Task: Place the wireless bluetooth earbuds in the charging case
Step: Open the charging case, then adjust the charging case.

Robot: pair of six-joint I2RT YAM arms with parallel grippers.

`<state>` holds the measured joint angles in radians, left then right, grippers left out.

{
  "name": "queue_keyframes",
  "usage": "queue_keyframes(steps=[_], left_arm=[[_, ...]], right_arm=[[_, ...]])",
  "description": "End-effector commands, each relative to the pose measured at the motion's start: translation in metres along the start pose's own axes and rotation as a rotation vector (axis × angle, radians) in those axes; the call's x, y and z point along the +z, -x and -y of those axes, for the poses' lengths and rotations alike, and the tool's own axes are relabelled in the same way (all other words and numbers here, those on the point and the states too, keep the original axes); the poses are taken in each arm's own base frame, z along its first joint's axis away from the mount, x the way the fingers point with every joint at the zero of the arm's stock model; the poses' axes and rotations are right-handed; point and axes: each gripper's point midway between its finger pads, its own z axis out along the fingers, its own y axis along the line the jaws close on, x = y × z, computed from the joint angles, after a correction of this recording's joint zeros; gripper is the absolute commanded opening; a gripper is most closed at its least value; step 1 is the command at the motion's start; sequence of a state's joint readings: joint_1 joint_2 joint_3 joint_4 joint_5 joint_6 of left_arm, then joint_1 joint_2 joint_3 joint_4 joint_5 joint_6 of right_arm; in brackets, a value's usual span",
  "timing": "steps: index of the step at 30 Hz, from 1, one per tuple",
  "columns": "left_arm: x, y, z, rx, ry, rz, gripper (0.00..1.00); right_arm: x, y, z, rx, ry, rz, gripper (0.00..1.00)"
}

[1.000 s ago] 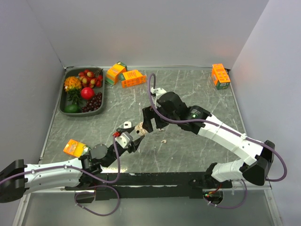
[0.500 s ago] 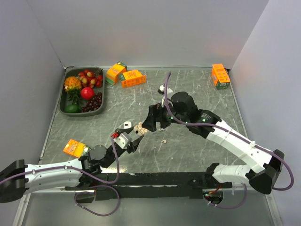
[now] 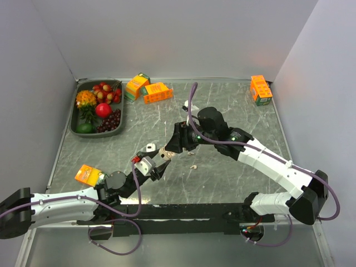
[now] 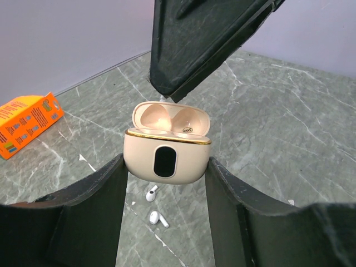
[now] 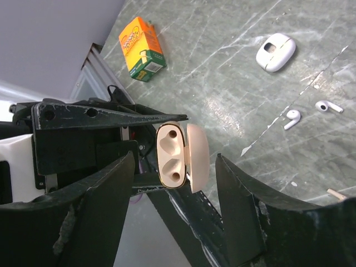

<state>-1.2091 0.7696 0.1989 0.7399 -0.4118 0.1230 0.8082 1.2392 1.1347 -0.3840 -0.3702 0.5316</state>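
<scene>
My left gripper (image 4: 166,167) is shut on a beige charging case (image 4: 167,157) and holds it above the table with the lid open and both sockets empty. In the top view the case (image 3: 165,151) sits between the two arms. My right gripper (image 5: 175,158) hangs over it, open, one finger on each side of the case (image 5: 182,156) with a gap on both sides. Two white earbuds (image 4: 151,193) (image 4: 157,218) lie loose on the marble below. The right wrist view shows both earbuds too (image 5: 292,118) (image 5: 328,106).
A white closed case (image 5: 275,52) lies near the earbuds. An orange carton (image 3: 88,174) sits by the left arm, two more (image 3: 149,89) at the back, and one (image 3: 260,89) at the back right. A dark fruit tray (image 3: 74,119) stands at the back left.
The right arm's wrist has swung round and its gripper has settled a little closer over the case. The left arm and the case have stayed put.
</scene>
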Motion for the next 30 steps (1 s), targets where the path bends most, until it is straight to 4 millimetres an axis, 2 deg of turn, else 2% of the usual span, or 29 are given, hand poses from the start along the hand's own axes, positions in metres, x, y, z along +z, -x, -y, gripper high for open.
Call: queue_keyframes(steps=[1, 11, 17, 23, 26, 29, 30], left_arm=[[0.005, 0.037, 0.003, -0.052, -0.012, 0.103, 0.01], [0.004, 0.046, 0.006, -0.073, -0.027, 0.126, 0.01], [0.006, 0.045, 0.007, -0.073, -0.029, 0.128, 0.01], [0.006, 0.047, 0.007, -0.078, -0.029, 0.135, 0.01], [0.005, 0.046, 0.007, -0.08, -0.028, 0.133, 0.01], [0.003, 0.046, 0.007, -0.087, -0.031, 0.135, 0.01], [0.002, 0.046, 0.007, -0.09, -0.033, 0.133, 0.01]], right_arm=[[0.001, 0.01, -0.003, 0.004, 0.028, 0.032, 0.66], [0.009, 0.003, 0.007, 0.019, 0.024, -0.003, 0.6], [0.013, 0.0, 0.002, 0.018, 0.065, -0.019, 0.58], [0.013, -0.005, 0.005, 0.028, 0.062, -0.027, 0.47], [0.012, -0.006, 0.007, 0.029, 0.058, -0.021, 0.39], [0.009, -0.005, 0.007, 0.016, 0.055, -0.007, 0.29], [0.008, -0.004, 0.007, 0.013, 0.053, -0.004, 0.22]])
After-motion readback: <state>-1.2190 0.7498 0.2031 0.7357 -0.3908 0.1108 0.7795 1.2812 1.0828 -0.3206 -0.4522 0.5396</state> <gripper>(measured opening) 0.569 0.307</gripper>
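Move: The charging case's lid, already ajar, lies some 3 cm below the right hand, about 1 cm ahead and 1 cm left. On the table about 18 cm below that hand, the nearer white earbud is roughly 9 cm ahead and 3 cm left, the white case about 14 cm ahead and 12 cm left. From the left hand, which holds the case's base, the lid is about 2 cm ahead, 2 cm right and 2 cm above. The right hand sinks about 2 cm, closing its fingers astride the ajar lid, one inside, as left keeps hold. ##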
